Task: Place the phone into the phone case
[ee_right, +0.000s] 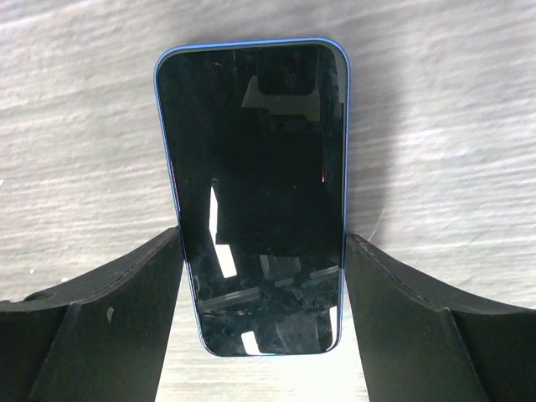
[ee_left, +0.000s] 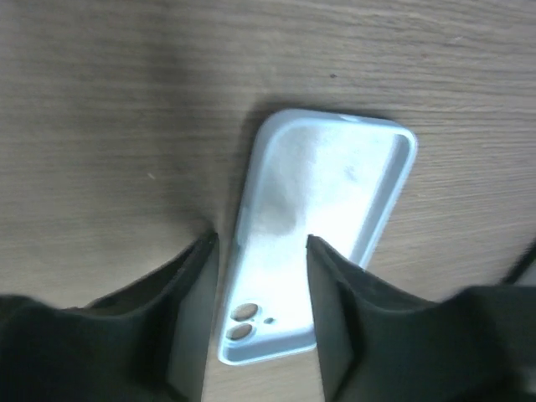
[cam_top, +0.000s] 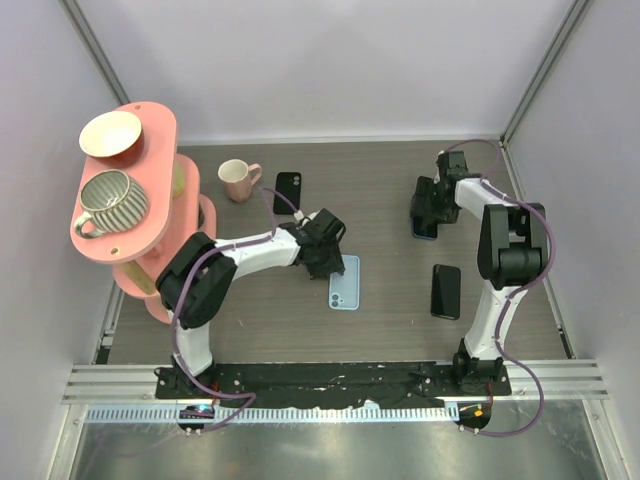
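The phone (ee_right: 251,167) lies screen up on the wooden table, black glass with a thin blue rim. My right gripper (ee_right: 262,243) straddles its near half, both fingers pressed against its long edges; in the top view this right gripper (cam_top: 425,222) covers most of the phone at the right rear. The black phone case (cam_top: 288,193) lies at the back centre, apart from both arms. My left gripper (ee_left: 261,243) hangs with jaws apart over the two-hole end of a light-blue raised-rim shell (ee_left: 322,180); in the top view that shell (cam_top: 344,285) sits mid-table.
A pink tiered stand (cam_top: 150,130) with a bowl (cam_top: 110,133) and a striped cup (cam_top: 112,198) fills the left side. A pink mug (cam_top: 238,180) stands beside it. A second black phone (cam_top: 446,291) lies near the right arm. Walls close three sides.
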Robot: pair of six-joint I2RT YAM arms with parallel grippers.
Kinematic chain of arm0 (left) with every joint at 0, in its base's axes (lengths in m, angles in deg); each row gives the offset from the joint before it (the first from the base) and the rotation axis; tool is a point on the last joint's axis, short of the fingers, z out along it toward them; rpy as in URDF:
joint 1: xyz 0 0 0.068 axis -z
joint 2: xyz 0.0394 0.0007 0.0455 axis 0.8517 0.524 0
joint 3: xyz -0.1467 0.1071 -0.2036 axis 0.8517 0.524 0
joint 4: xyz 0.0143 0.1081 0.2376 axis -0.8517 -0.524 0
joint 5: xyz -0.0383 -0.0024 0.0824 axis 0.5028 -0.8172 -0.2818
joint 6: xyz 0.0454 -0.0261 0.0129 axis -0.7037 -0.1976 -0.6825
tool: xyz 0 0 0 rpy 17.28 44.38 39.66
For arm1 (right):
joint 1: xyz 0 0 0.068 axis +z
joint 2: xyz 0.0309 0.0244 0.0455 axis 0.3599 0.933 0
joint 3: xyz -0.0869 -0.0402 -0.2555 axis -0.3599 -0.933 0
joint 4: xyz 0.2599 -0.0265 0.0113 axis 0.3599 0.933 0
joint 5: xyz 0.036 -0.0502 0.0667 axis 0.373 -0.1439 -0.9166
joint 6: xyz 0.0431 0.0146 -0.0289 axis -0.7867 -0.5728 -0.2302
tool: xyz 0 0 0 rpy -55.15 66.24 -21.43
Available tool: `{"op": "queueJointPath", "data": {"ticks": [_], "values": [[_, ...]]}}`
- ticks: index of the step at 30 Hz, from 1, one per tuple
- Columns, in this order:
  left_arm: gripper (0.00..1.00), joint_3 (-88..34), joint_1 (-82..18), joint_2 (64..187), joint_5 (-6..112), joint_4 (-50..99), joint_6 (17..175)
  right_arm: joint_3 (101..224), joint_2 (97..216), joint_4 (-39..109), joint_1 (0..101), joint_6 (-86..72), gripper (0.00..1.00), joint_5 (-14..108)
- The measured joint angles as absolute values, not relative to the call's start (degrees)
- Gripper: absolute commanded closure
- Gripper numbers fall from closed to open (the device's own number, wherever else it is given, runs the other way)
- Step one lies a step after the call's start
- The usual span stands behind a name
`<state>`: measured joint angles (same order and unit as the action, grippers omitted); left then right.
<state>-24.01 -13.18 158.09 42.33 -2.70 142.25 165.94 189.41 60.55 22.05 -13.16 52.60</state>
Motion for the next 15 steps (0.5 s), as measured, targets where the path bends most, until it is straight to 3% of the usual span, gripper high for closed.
{"op": "queueJointPath", "data": {"ticks": [2,3,15], "values": [[0.05,-23.66,-12.64,157.13,42.17,-2.5,143.52,164.67,188.44,60.68,23.12,-14.02,0.47,52.65],[0.0,-23.22,-12.35,156.21,42.09,-2.18,144.41,164.11,187.99,61.03,23.77,-14.5,0.47,52.58],[0.0,-25.28,-14.17,135.52,42.81,-2.13,131.01,160.13,177.36,66.67,37.89,-22.5,0.51,58.22]]}}
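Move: The phone is already pinched in the right hand, low over the table. The light-blue phone case lies about 21 cm to that hand's left and 17 cm back, near the same height; a black phone lies some 20 cm back and 5 cm right. From the left hand, the case's middle is roughly 4 cm right and 2 cm back, just below; a second dark phone lies about 21 cm ahead and 11 cm left. The phone, still pinched by its long edges, is carried by the right hand about 10 cm left and 6 cm back towards the case, level at first, then rising some 4 cm. The left hand, already at the case's left edge, opens its fingers wide and climbs about 17 cm off it, tipping its fingertips forward by some 25 degrees. ##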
